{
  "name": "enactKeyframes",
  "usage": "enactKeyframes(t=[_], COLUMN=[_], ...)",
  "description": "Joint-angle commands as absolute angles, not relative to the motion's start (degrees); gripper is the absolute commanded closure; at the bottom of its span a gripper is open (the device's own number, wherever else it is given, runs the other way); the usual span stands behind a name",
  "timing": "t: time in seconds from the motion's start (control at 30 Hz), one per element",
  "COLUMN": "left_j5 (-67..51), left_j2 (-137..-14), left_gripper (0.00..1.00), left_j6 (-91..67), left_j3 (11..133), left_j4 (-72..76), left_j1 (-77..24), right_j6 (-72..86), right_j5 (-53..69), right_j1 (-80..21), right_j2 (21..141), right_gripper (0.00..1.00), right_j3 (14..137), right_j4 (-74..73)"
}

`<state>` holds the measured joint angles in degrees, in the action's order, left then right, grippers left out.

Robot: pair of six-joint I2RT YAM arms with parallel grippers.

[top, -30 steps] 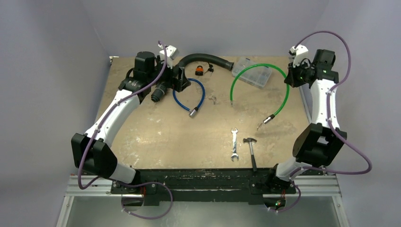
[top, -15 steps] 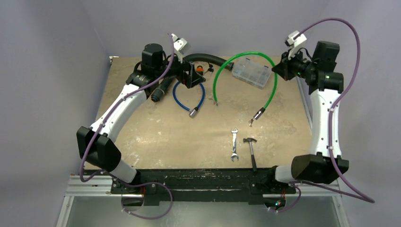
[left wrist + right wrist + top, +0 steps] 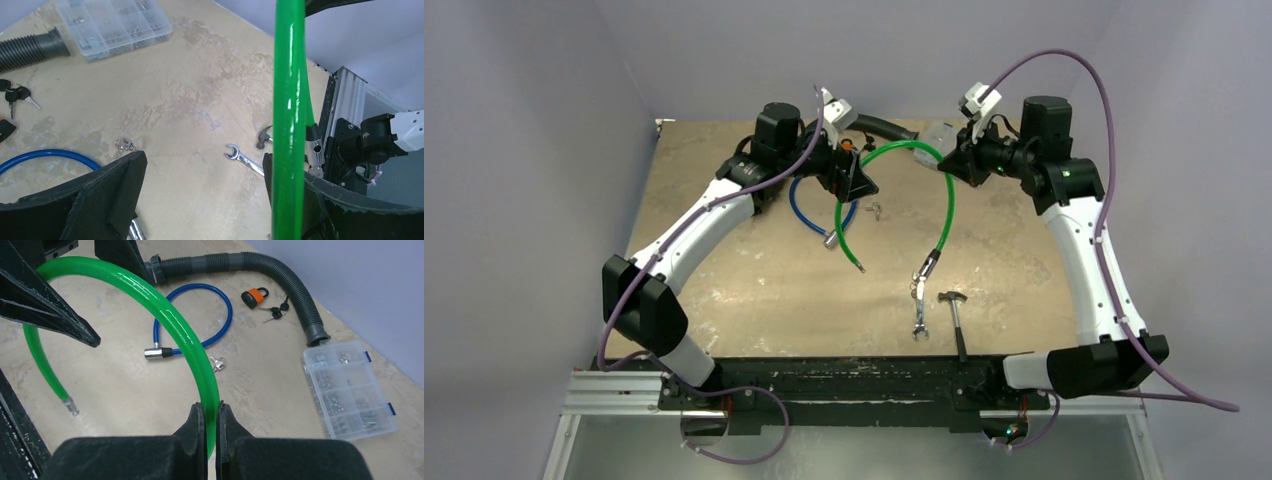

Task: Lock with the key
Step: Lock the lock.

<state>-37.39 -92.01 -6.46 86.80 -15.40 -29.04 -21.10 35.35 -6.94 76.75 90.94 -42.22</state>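
Note:
My right gripper (image 3: 210,410) is shut on a green cable lock (image 3: 170,315) and holds it as an arch above the table (image 3: 754,280). The cable's bare pin end (image 3: 860,267) and its silver barrel end (image 3: 924,268) hang down; a small key seems to dangle at the barrel (image 3: 316,150). My left gripper (image 3: 202,170) stands open beside the arch, the green cable (image 3: 287,100) running just in front of its right finger (image 3: 300,200). From above, the left gripper (image 3: 854,180) and the right gripper (image 3: 959,160) face each other across the green cable (image 3: 947,215).
A blue cable lock (image 3: 220,325) lies under the left gripper, with small silver keys (image 3: 217,363) beside it. An orange padlock (image 3: 252,296), dark keys (image 3: 274,310), grey hose (image 3: 280,275) and parts box (image 3: 350,390) sit at the back. Wrench (image 3: 918,318) and hammer (image 3: 956,320) lie near the front.
My right arm has swung left, carrying the green cable from the right edge to the middle. My left gripper has moved right to meet the cable.

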Motion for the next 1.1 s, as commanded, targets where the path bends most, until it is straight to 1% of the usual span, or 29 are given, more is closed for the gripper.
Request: enactKeyframes(t=[0.0, 0.07, 0.13, 0.23, 0.27, 0.3, 0.33, 0.37, 0.4, 0.43, 0.47, 0.53, 0.57, 0.63, 0.67, 0.73, 0.77, 0.8, 0.9, 1.07], left_j5=[-38.33, -39.11, -40.34, -41.5, -41.56, -41.62, -41.65, -41.66, -41.66, -41.66, -41.54, -41.67, -41.96, -44.47, -45.83, -47.97, -49.0, -49.85, -53.04, -56.37], left_j2=[-90.04, -89.58, -90.17, -91.35, -91.48, -91.31, -91.01, -90.68, -90.16, -89.57, -88.99, -87.67, -87.11, -86.12, -85.79, -85.45, -85.35, -85.28, -84.76, -84.09], left_gripper=[0.06, 0.08, 0.19, 0.48, 0.6, 0.74, 0.91, 1.0, 1.0, 1.0, 1.0, 1.0, 1.0, 1.0, 1.0, 1.0, 1.0, 1.0, 1.0, 1.0], left_j6=[-6.54, -6.3, -7.15, -7.68, -7.8, -8.01, -8.31, -8.61, -8.81, -8.57, -8.28, -8.53, -9.41, -13.13, -15.15, -18.08, -18.78, -19.27, -20.5, -19.84], left_j3=[87.01, 86.29, 86.58, 87.89, 88.19, 88.26, 88.24, 88.2, 88.15, 88.04, 87.88, 87.23, 86.74, 85.18, 84.42, 83.95, 83.94, 84.12, 84.57, 86.62], left_j4=[-12.99, -12.53, -12.53, -13.35, -13.33, -12.97, -12.48, -11.9, -11.25, -10.88, -10.37, -8.66, -7.31, -2.79, 0.01, 3.43, 4.6, 5.12, 6.87, 5.23], left_j1=[-29.09, -29.09, -29.09, -29.09, -29.09, -29.09, -29.09, -29.09, -29.05, -29.01, -28.93, -28.29, -27.71, -25.32, -24.11, -21.97, -21.03, -20.34, -18.8, -18.64], right_j6=[-17.86, -18.08, -18.12, -17.71, -17.33, -17.03, -16.64, -15.83, -15.0, -14.1, -12.42, -9.87, -9.42, -8.86, -8.5, -7.48, -6.65, -5.49, -3.81, -1.91], right_j5=[34.35, 34.69, 35.16, 36.16, 36.89, 37.78, 38.52, 39.16, 39.79, 40.45, 41.75, 45.3, 46.15, 47.87, 48.24, 49.33, 49.57, 50.19, 51.83, 56.44], right_j1=[-7.35, -7.46, -7.76, -8.41, -8.51, -8.56, -8.65, -8.54, -8.52, -8.52, -8.53, -8.42, -8.39, -8.35, -8.35, -8.22, -8.17, -8.06, -6.61, -2.79], right_j2=[75.61, 75.88, 76.07, 76.12, 76.06, 76.04, 75.95, 75.74, 75.56, 75.4, 75.21, 75.13, 75.21, 75.32, 75.2, 74.59, 74.11, 73.68, 73.24, 75.85], right_gripper=[1.0, 1.0, 1.0, 1.0, 1.0, 1.0, 1.0, 1.0, 1.0, 0.96, 0.88, 0.58, 0.45, 0.25, 0.16, 0.04, 0.01, 0.01, 0.01, 0.01], right_j3=[90.66, 90.62, 90.55, 89.77, 89.26, 88.68, 88.01, 87.11, 86.13, 85.1, 83.71, 81.42, 80.53, 79.06, 78.34, 76.68, 75.78, 74.53, 72.72, 71.54], right_j4=[-36.48, -36.47, -36.16, -35.27, -34.72, -34.37, -33.79, -32.72, -31.67, -30.67, -29.01, -25.9, -25.31, -24.41, -23.83, -22.14, -21.0, -19.61, -17.36, -14.37])
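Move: Between the left hand's open fingers already runs the green cable, about 3 cm to the left of the hand point and level with it; the silver keys lie on the table some 12 cm ahead, 3 cm right and 29 cm below, and the blue lock's cylinder 5 cm ahead, 6 cm left, equally low. The right hand still pinches the green cable; from it the keys are roughly 12 cm ahead, 11 cm left and 34 cm down. Closing on the green cable, the left fingers take hold almost in place; then the right fingers open wide and let it go, that hand sinking about 4.5 cm and easing some 4 cm left as it rolls. Once holding, the left hand carries the cable up 6 to 7 cm and 5 cm left, its fingertips tilting up slightly. ##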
